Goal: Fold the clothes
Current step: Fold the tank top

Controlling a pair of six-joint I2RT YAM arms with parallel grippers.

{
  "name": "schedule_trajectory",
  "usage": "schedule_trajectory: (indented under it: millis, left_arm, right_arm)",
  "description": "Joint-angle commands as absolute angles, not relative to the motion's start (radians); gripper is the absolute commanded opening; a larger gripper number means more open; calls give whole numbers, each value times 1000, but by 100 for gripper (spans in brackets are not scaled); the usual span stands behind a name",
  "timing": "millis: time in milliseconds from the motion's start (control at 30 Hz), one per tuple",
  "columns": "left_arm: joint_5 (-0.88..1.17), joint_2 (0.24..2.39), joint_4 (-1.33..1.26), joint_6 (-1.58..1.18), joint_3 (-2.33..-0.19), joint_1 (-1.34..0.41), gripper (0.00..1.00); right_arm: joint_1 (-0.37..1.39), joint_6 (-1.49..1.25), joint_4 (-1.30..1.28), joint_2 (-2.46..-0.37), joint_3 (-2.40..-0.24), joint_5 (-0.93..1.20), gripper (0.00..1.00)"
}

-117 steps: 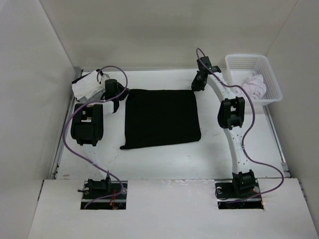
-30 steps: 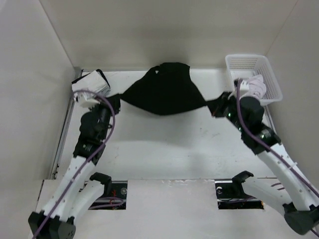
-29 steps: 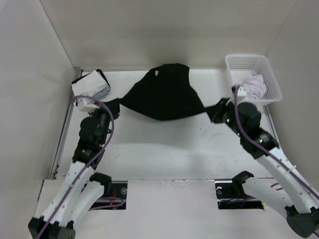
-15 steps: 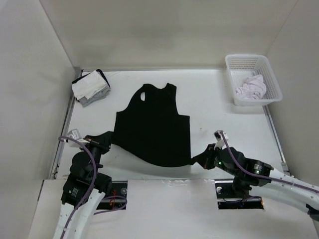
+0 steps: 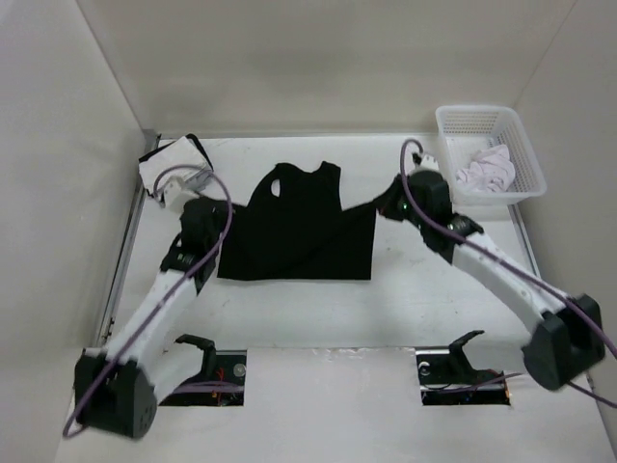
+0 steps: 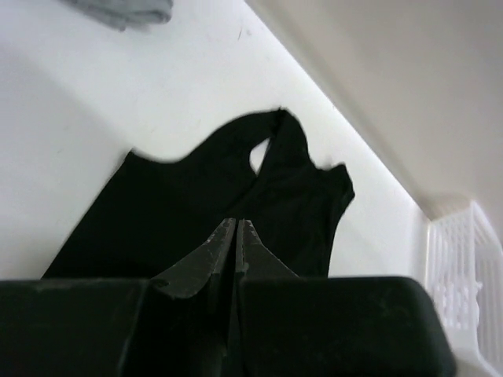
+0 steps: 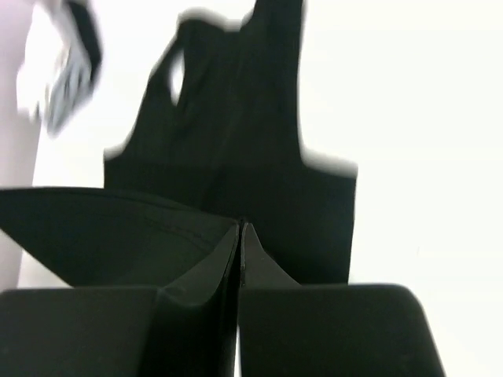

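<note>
The clothes (image 5: 294, 231) are a black sleeveless top lying mid-table, neck toward the back wall, with the lower part doubled over so a straight fold edge faces the arms. My left gripper (image 5: 213, 216) is shut at the garment's left hem corner. My right gripper (image 5: 384, 205) is shut on the right hem corner, which rises off the table toward it. In the left wrist view the jaws (image 6: 236, 225) are pressed together over the black cloth (image 6: 196, 196). In the right wrist view a flap of the cloth (image 7: 118, 228) stretches left from the shut jaws (image 7: 240, 228).
A white plastic basket (image 5: 533, 166) stands at the back right with a pale lilac garment (image 5: 484, 169) inside. A white-and-grey cloth stack (image 5: 174, 164) sits in the back left corner, close to my left arm. Walls enclose the table on three sides.
Both grippers have carried the hem from the table's near edge back toward the middle, laying the garment's lower part over the upper part. The arms now reach further out.
</note>
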State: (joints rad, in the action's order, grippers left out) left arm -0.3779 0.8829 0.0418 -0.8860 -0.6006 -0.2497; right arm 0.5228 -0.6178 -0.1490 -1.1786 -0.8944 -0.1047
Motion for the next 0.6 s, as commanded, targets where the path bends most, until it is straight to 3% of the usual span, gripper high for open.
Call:
schedule_trajectory:
  millis: [0, 167, 300, 433, 500, 567]
  left_arm:
    - [-391, 1171, -306, -868, -780, -203, 2]
    - [-327, 1657, -321, -850, -1141, -127, 2]
    - [-295, 1871, -288, -833, -1359, -100, 6]
    - [-279, 1944, -298, -815, -1404, -87, 28]
    - [-278, 1875, -320, -818, -1311, -85, 31]
    - [-287, 1766, -363, -824, -1162, -94, 31]
  right_arm:
    - [389, -555, 34, -1387, -1101, 73, 1]
    - [271, -563, -21, -1768, -1461, 146, 0]
    - [248, -580, -55, -1991, -1699, 149, 3]
    - [251, -614, -54, -2120, -1787, 118, 36]
    - [252, -608, -29, -2083, -1714, 117, 45]
    - [252, -614, 14, -2005, -1591, 112, 47]
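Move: Both hands already pinch a hem corner, held up in the air. The tank top's strap end lies on the table about 24 cm ahead of the left hand, 16 cm to its right and 17 cm below, with its near edge some 9 cm back and 14 cm right of that hand. The folded stack is about 21 cm ahead and 19 cm left of it. From the right hand the strap end lies 24 cm ahead, 17 cm left; the basket 22 cm ahead, 30 cm right. Both hands sweep the pinched hem quickly forward together, about 25 cm, carrying it over the laid-out body towards the strap end, with hardly any wrist turn. Near full reach they sink some 6 or 7 cm as the fingers part and let go of the two corners, then just begin to ease back. ##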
